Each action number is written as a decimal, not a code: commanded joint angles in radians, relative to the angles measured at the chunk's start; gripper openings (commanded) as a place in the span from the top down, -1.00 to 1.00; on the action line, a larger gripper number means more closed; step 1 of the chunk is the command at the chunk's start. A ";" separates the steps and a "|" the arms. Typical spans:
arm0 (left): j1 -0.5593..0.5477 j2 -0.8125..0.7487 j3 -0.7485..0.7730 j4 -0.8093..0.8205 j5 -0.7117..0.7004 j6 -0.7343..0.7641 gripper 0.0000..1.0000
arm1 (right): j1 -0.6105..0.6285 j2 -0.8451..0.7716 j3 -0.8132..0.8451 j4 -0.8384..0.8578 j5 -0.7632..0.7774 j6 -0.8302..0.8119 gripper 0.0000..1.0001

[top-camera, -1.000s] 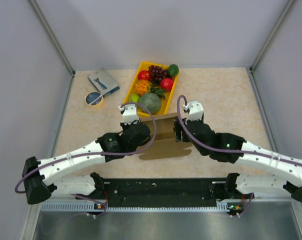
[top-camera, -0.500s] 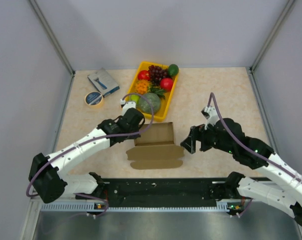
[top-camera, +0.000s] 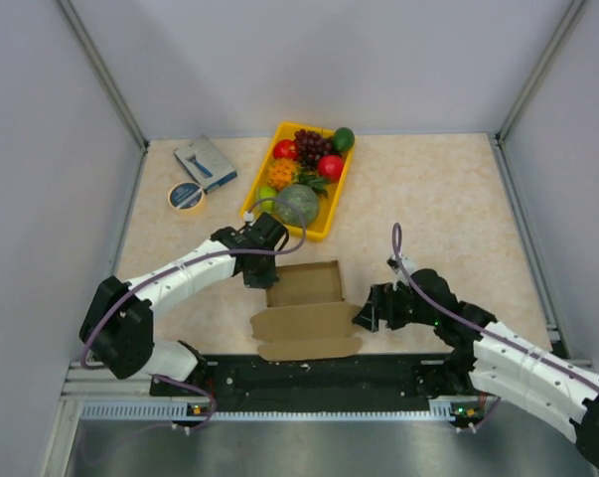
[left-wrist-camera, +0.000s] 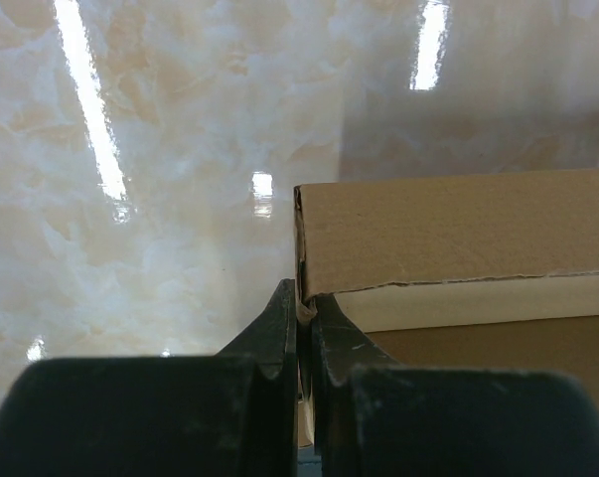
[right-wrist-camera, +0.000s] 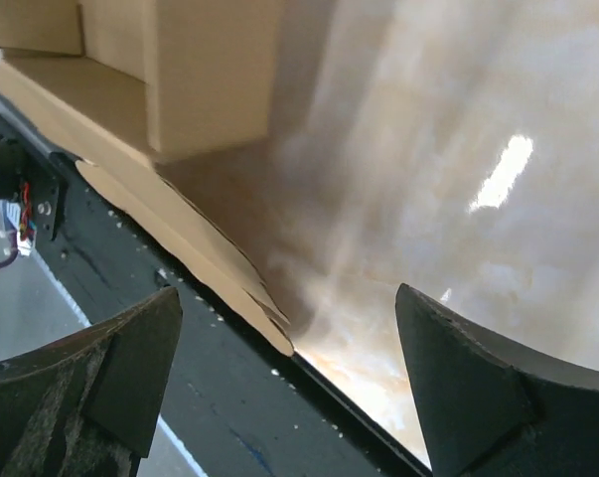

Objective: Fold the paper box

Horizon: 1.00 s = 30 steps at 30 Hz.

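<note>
The paper box (top-camera: 304, 308) is brown cardboard, lying near the table's front edge. Its far half forms a shallow tray with raised walls, and its scalloped flap lies flat toward me. My left gripper (top-camera: 260, 266) is shut on the tray's left wall. In the left wrist view, that gripper (left-wrist-camera: 302, 310) pinches the thin cardboard edge, and the paper box (left-wrist-camera: 448, 234) extends to the right. My right gripper (top-camera: 365, 314) stands open just right of the flap, holding nothing. The right wrist view shows its gripper (right-wrist-camera: 287, 293) spread wide, apart from the paper box (right-wrist-camera: 210, 79).
A yellow tray (top-camera: 339, 194) of fruit stands just beyond the box. A small blue-grey box (top-camera: 205, 162) and a tape roll (top-camera: 187, 196) lie at the back left. The black base rail (top-camera: 319, 373) runs right along the flap's near edge.
My right gripper has let go of the box, opened wide and dropped back toward the near right. The box has come toward the near edge, with its flap now lying flat. The left gripper still holds it.
</note>
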 commanded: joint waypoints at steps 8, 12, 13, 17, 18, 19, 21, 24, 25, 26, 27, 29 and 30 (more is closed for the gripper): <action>0.036 0.051 -0.035 0.111 0.030 -0.091 1.00 | -0.027 0.095 -0.194 0.469 -0.125 0.226 -0.63; 0.053 0.041 -0.067 0.139 0.037 -0.096 1.00 | -0.024 0.132 -0.252 0.580 -0.166 0.275 -0.41; 0.064 0.040 -0.072 0.142 0.047 -0.098 1.00 | -0.020 0.129 -0.258 0.586 -0.168 0.284 -0.37; 0.081 0.037 -0.079 0.157 0.064 -0.102 0.89 | 0.014 0.035 -0.271 0.523 -0.150 0.310 -0.26; 0.081 0.034 -0.079 0.162 0.065 -0.101 0.83 | 0.019 0.020 -0.277 0.542 -0.153 0.344 -0.16; 0.082 0.031 -0.081 0.171 0.070 -0.099 0.65 | 0.017 0.014 -0.284 0.566 -0.159 0.364 -0.09; 0.082 0.009 -0.085 0.180 0.076 -0.098 0.44 | 0.017 0.017 -0.291 0.626 -0.166 0.422 0.22; 0.084 -0.040 -0.081 0.139 0.076 -0.052 -0.13 | 0.017 0.024 -0.226 0.487 -0.156 0.425 0.54; 0.082 -0.058 -0.084 0.127 0.071 -0.033 -0.20 | 0.017 0.023 -0.216 0.455 -0.142 0.434 0.68; 0.084 -0.110 -0.092 0.101 0.056 -0.015 -0.29 | 0.016 0.024 -0.193 0.429 -0.124 0.442 0.96; 0.082 -0.147 -0.095 0.084 0.045 0.017 -0.45 | 0.017 0.039 -0.179 0.395 -0.123 0.442 1.00; 0.081 -0.272 -0.101 0.049 0.057 0.069 -0.70 | 0.016 0.066 -0.124 0.340 -0.133 0.448 1.00; 0.071 -0.316 -0.099 0.039 0.082 0.133 -0.79 | 0.016 0.099 -0.105 0.323 -0.142 0.453 1.00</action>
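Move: The right hand, open, is just off the right edge of the lid panel, which lies about 3 cm to its left, 2 cm back and 2 cm lower; the box tray's middle is some 13 cm left and 7 cm ahead, and the tuck flap about 12 cm left and 7 cm back. The left hand still pinches the tray's left wall by the far corner, with the tray's middle about 7 cm to its right and 2 cm lower; from it the lid edge is about 18 cm right and 10 cm back. The left hand, keeping its pinch, lowers the tray's far left corner about 3 cm with a slight forward drift and counter-clockwise turn, then opens its fingers wide, lets go of the wall and starts straight up, over 3 cm. Meanwhile the right hand dips, then works left and back round to the lid's right edge, about 3 cm left and 2 cm back, rolling some 20 degrees so that its left side rises, and shuts its wide-open fingers on the cardboard edge. ##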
